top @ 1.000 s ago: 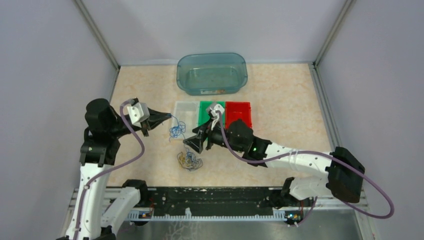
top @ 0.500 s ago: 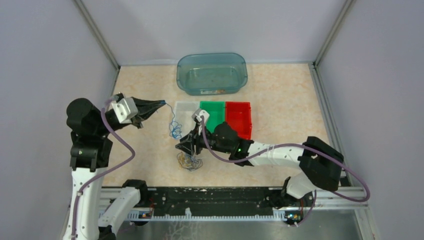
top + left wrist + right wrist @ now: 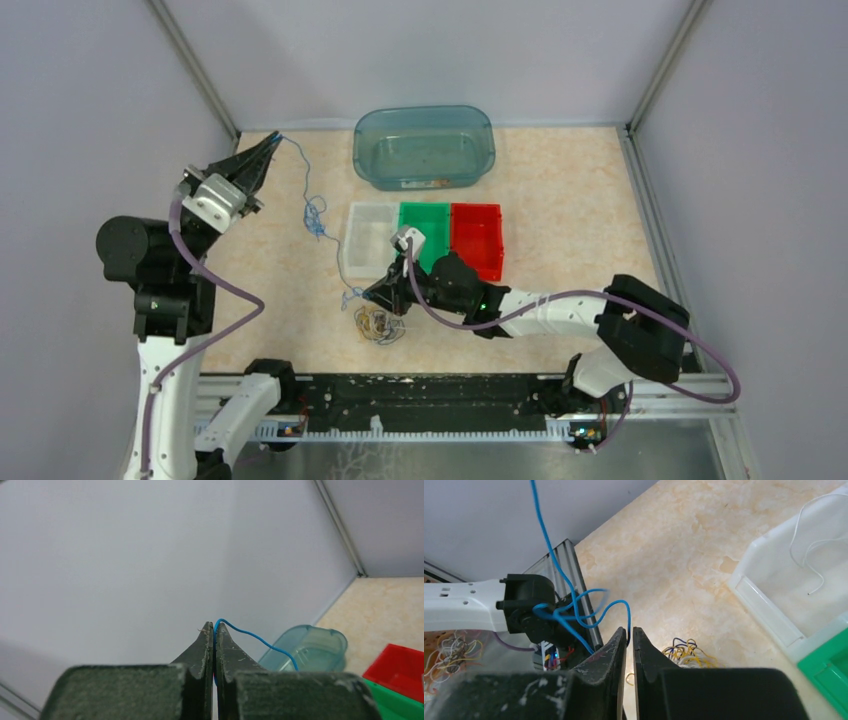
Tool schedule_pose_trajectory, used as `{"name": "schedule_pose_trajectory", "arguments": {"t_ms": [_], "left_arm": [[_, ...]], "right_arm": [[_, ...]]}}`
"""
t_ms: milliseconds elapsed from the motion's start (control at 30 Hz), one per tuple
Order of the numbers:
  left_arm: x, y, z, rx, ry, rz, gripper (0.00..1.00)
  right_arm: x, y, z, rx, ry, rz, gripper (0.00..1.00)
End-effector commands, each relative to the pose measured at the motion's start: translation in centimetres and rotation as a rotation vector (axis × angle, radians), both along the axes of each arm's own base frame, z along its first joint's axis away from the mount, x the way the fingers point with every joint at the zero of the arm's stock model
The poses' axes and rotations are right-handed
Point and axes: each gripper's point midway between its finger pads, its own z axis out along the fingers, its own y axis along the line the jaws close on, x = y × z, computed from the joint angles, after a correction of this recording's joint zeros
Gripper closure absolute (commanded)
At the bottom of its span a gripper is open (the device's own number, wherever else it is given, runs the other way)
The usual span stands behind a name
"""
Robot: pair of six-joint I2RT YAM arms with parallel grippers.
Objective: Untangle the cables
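My left gripper (image 3: 272, 140) is raised at the back left, shut on the top end of a thin blue cable (image 3: 313, 212). In the left wrist view the blue cable (image 3: 260, 639) arcs out from the tips of that gripper (image 3: 215, 626). It runs down, with a knotted loop midway, to my right gripper (image 3: 366, 296), which sits low just behind the pile. In the right wrist view the blue cable (image 3: 546, 540) enters the tips of the right gripper (image 3: 629, 630), which is shut on it. The other cables (image 3: 378, 323), yellow, white and dark, lie tangled on the table (image 3: 686, 650).
A teal tub (image 3: 425, 147) stands at the back. A white bin (image 3: 352, 250), a green bin (image 3: 430, 210) and a red bin (image 3: 478, 212) sit in a row mid-table. A thin white wire (image 3: 809, 550) lies in the white bin. A black rail (image 3: 420, 400) runs along the near edge.
My left gripper has swung up and back to the far left, drawing the blue cable out long. My right gripper has closed on the cable's lower part beside the pile.
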Motion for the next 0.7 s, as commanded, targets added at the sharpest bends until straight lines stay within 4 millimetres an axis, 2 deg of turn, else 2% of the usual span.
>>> {"name": "schedule_pose_trajectory", "arguments": {"t_ms": [0, 33, 100, 300, 400, 533, 667], "left_arm": [[-1.2, 0.9, 3.9, -0.031, -0.103, 0.042, 1.00], [-1.5, 0.6, 3.8, -0.024, -0.098, 0.023, 1.00], [-2.1, 0.1, 3.8, -0.016, -0.096, -0.012, 1.00], [-2.7, -0.3, 4.1, -0.032, -0.042, -0.050, 1.00], [-3.5, -1.3, 3.0, -0.007, 0.003, -0.120, 1.00], [-5.2, -3.4, 0.3, 0.054, 0.104, -0.277, 1.00], [-5.9, -4.0, -1.2, 0.058, 0.154, -0.337, 1.00]], "right_arm": [[-0.3, -0.3, 2.4, 0.069, -0.018, -0.012, 0.77], [-0.2, -0.3, 2.9, 0.077, -0.025, -0.016, 0.68], [0.2, -0.3, 4.4, 0.086, -0.059, -0.031, 0.57], [2.3, -1.8, 8.4, -0.001, -0.248, -0.114, 0.38], [4.1, -4.0, 9.3, -0.093, -0.335, -0.211, 0.32], [5.8, -7.0, 11.2, -0.116, -0.386, -0.310, 0.28], [6.8, -8.3, 12.7, -0.175, -0.434, -0.364, 0.26]]}}
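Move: The left gripper holds the blue cable's upper end; the blue knot hangs about 15 cm below it, 3 cm back and 2 cm to its right. From the right gripper, pinching the cable's lower part, that knot lies some 19 cm up, 7 cm left and 4 cm ahead. The remaining cable heap lies about 17 cm below the right gripper, 2 cm ahead and 1 cm right; the white bin is roughly 18 cm ahead, 1 cm left and 18 cm down. Open the right gripper wide to let go of the blue cable, sinking slightly first, then lift it about 10 cm while drawing it right and forward, away from the heap, its fingers tilting up. Keep the left gripper shut on the upper end; raise it a little, then ease it back about 4 cm and somewhat right, sinking again and turning slightly clockwise. ##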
